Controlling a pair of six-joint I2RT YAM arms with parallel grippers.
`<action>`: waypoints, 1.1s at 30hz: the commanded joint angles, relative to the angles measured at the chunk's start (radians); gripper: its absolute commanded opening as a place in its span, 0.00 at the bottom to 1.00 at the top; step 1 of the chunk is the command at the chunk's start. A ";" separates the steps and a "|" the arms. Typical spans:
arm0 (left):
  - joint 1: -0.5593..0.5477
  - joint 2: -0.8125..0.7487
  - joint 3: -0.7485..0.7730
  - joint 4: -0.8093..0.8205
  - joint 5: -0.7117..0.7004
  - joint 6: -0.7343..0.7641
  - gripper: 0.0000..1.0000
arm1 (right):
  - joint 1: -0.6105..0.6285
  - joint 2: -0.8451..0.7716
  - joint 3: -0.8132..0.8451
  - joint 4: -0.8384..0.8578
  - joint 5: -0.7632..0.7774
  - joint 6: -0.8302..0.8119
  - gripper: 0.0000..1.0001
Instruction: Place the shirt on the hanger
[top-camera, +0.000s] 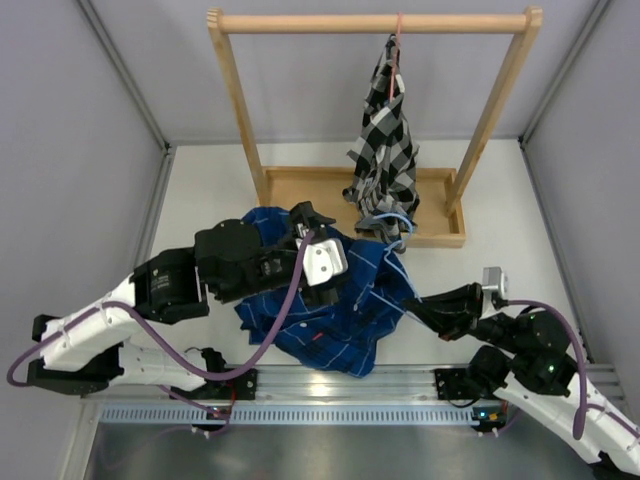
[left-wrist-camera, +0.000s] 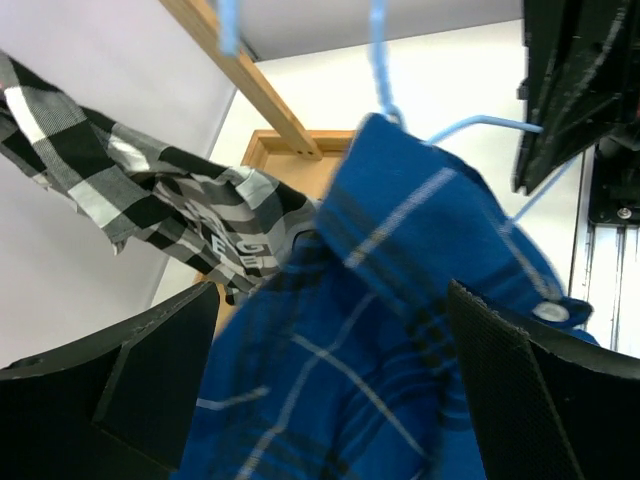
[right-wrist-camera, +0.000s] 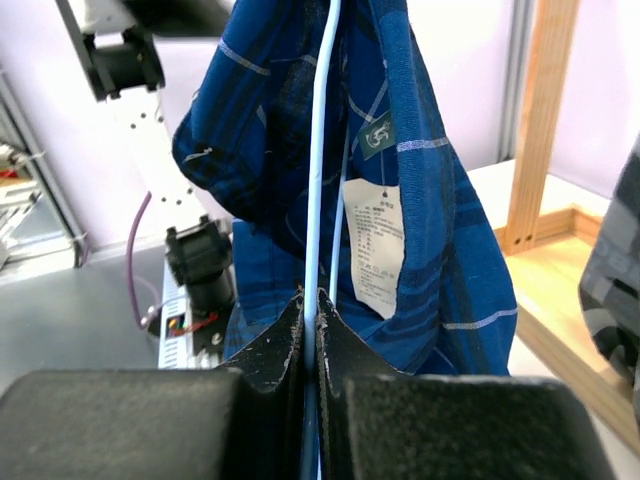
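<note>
The dark blue plaid shirt (top-camera: 350, 310) hangs bunched between the two arms above the table. My left gripper (top-camera: 308, 222) is over its upper part. In the left wrist view its fingers (left-wrist-camera: 150, 390) stand wide apart, with shirt cloth (left-wrist-camera: 400, 250) filling the gap in the left gripper (left-wrist-camera: 335, 400). The light blue hanger (top-camera: 398, 222) shows its hook by the rack base. My right gripper (top-camera: 415, 303) is shut on the hanger wire (right-wrist-camera: 318, 150), which runs up inside the shirt (right-wrist-camera: 440, 230) beside its white label. The right gripper's own tips (right-wrist-camera: 311, 310) pinch the wire.
A wooden rack (top-camera: 375, 22) stands at the back on a wooden base tray (top-camera: 320, 190). A black-and-white checked shirt (top-camera: 385, 130) hangs from it on a pinkish-red hanger (top-camera: 398, 40). A metal rail (top-camera: 330, 385) runs along the near edge.
</note>
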 joint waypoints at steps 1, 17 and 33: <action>0.068 0.008 0.078 -0.002 0.087 -0.017 0.98 | 0.005 -0.016 0.017 -0.001 -0.070 -0.015 0.00; 0.359 0.159 0.163 -0.255 0.899 -0.009 0.72 | 0.005 -0.017 0.097 -0.055 -0.188 -0.009 0.00; 0.419 0.206 0.138 -0.278 1.097 -0.072 0.62 | 0.006 0.042 0.098 0.028 -0.321 -0.015 0.00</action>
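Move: Some 7 cm to the left hand's right, 3 cm ahead and 7 cm below lies the upper edge of the blue shirt, draped over the blue hanger. The hanger's hook stands about 9 cm right and 5 cm ahead of that hand, nearly level with it; the checkered shirt hangs roughly 25 cm ahead and 10 cm right, a bit lower. From the right hand, gripping the hanger, the shirt's upper edge is about 8 cm ahead, 8 cm left and 5 cm higher. Dipping in on the shirt's upper edge below the hook, the open left hand first eases forward and slightly up, then swings back and down, ending about 5 cm from its start, turning some 30 degrees clockwise and tipping down while its fingers close partway around the cloth. The right hand keeps its grip on the hanger and draws it back 4 cm, turning it slightly counter-clockwise. ##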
